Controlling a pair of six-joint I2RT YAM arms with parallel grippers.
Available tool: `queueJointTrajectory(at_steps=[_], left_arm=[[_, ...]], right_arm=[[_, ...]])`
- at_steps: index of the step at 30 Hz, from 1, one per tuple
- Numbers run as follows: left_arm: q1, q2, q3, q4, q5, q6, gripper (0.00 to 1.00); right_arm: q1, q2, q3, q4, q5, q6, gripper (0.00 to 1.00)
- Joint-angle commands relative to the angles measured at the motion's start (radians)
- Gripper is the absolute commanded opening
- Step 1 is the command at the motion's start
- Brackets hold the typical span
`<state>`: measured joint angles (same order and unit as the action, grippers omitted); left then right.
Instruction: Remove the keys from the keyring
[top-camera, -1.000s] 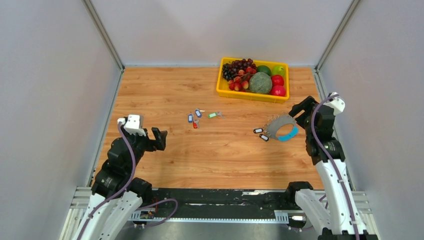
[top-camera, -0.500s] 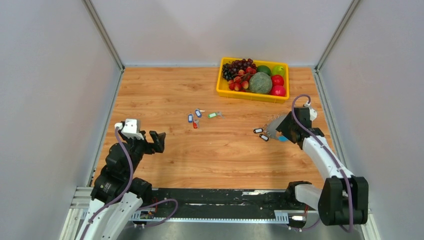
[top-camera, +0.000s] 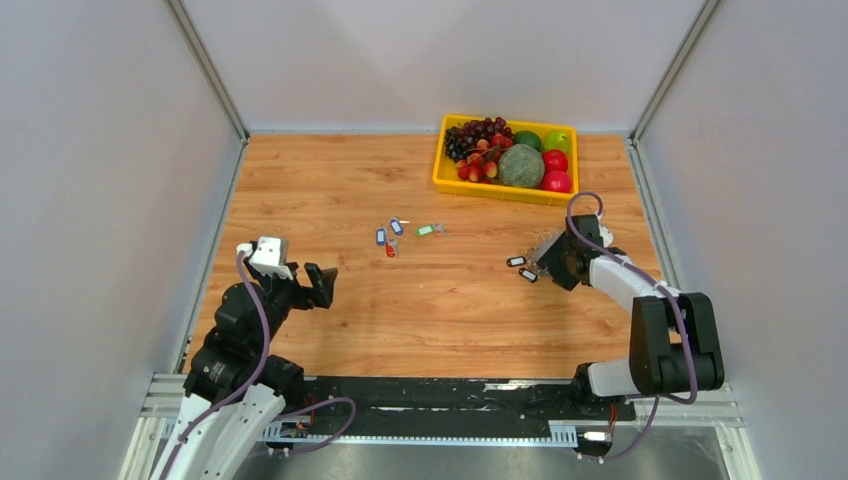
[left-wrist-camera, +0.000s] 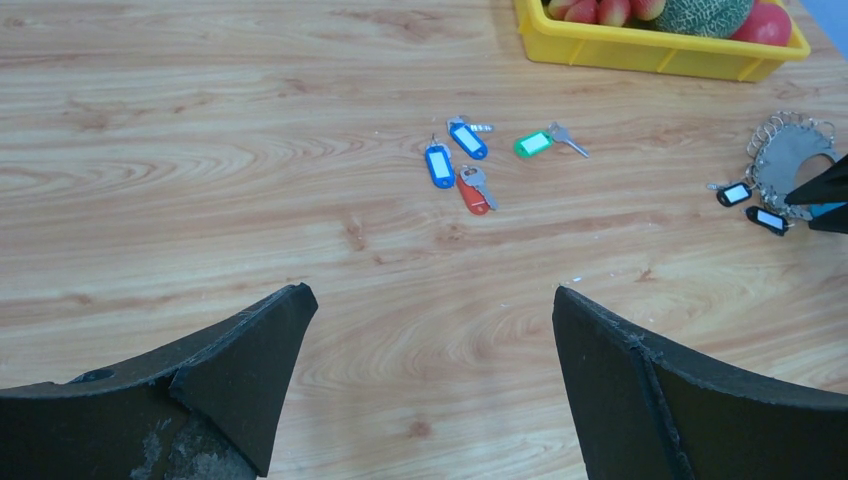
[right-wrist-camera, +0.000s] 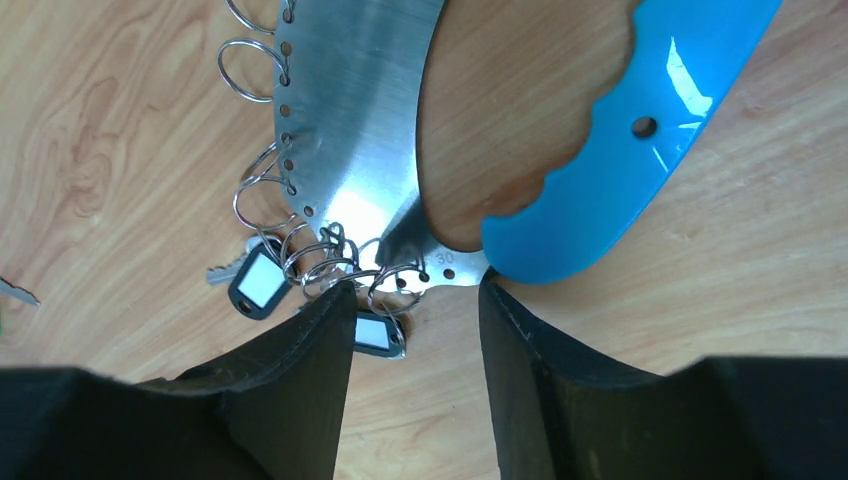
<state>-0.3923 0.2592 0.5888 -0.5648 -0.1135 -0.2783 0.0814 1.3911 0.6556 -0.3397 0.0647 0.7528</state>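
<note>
The keyring (right-wrist-camera: 350, 110), a grey metal plate with a light-blue section (right-wrist-camera: 640, 130) and small wire rings along its rim, lies flat on the wood. Two black-tagged keys (right-wrist-camera: 258, 282) (right-wrist-camera: 378, 335) hang from rings at its near end. My right gripper (right-wrist-camera: 412, 288) is open, its tips at that end, with the plate's rim and a black tag showing between the fingers. From above, the right gripper (top-camera: 566, 262) covers most of the keyring (top-camera: 548, 246). Several loose keys lie mid-table: two blue-tagged keys (left-wrist-camera: 439, 165) (left-wrist-camera: 467, 138), a green-tagged key (left-wrist-camera: 535, 143) and a red-tagged key (left-wrist-camera: 472, 192). My left gripper (left-wrist-camera: 430, 295) is wide open over bare wood.
A yellow tray (top-camera: 490, 190) of grapes, a melon and other fruit stands at the back right. Grey walls close in the table on three sides. The left gripper (top-camera: 322, 283) hovers near the front left.
My right arm has swung down and left onto the keyring, now covering most of it, and its jaws have narrowed. The left arm has shifted only slightly.
</note>
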Motion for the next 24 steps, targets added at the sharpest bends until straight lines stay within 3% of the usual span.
queueJointTrajectory(at_steps=[1,5,9,17,24], left_arm=[[0.0,0.007,-0.004,0.032,0.02,0.018,1.0],[0.0,0.006,-0.004,0.034,0.023,0.019,1.0],[0.0,0.006,-0.004,0.034,0.027,0.019,1.0],[0.0,0.026,-0.003,0.046,0.079,0.017,1.0],[0.0,0.253,0.131,0.031,0.25,-0.128,1.0]], right_arm=[[0.006,0.036,0.025,0.068,-0.004,0.068,0.47],[0.008,0.075,0.004,0.101,-0.011,0.088,0.32],[0.009,0.106,0.002,0.117,-0.043,0.085,0.0],[0.009,-0.103,-0.016,0.093,-0.025,0.039,0.0],[0.009,-0.342,0.026,0.048,-0.112,-0.095,0.0]])
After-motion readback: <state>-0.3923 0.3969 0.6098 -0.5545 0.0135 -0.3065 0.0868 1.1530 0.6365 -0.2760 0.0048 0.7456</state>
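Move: The keyring's end ring, by the base of its blue handle, lies about 2 cm ahead of the right hand, 1 cm left and 1 cm below. The near black tag is some 3 cm left, level with the hand; the far black tag is about 6 cm left and 3 cm ahead; the blue handle is 7 cm right and 3 cm ahead. From the left hand the end ring is roughly 50 cm right, 11 cm ahead and 21 cm below. Right hand slides about 3 cm forward, pinches the end ring, lifts 7 cm; left starts 3 cm rightward. ##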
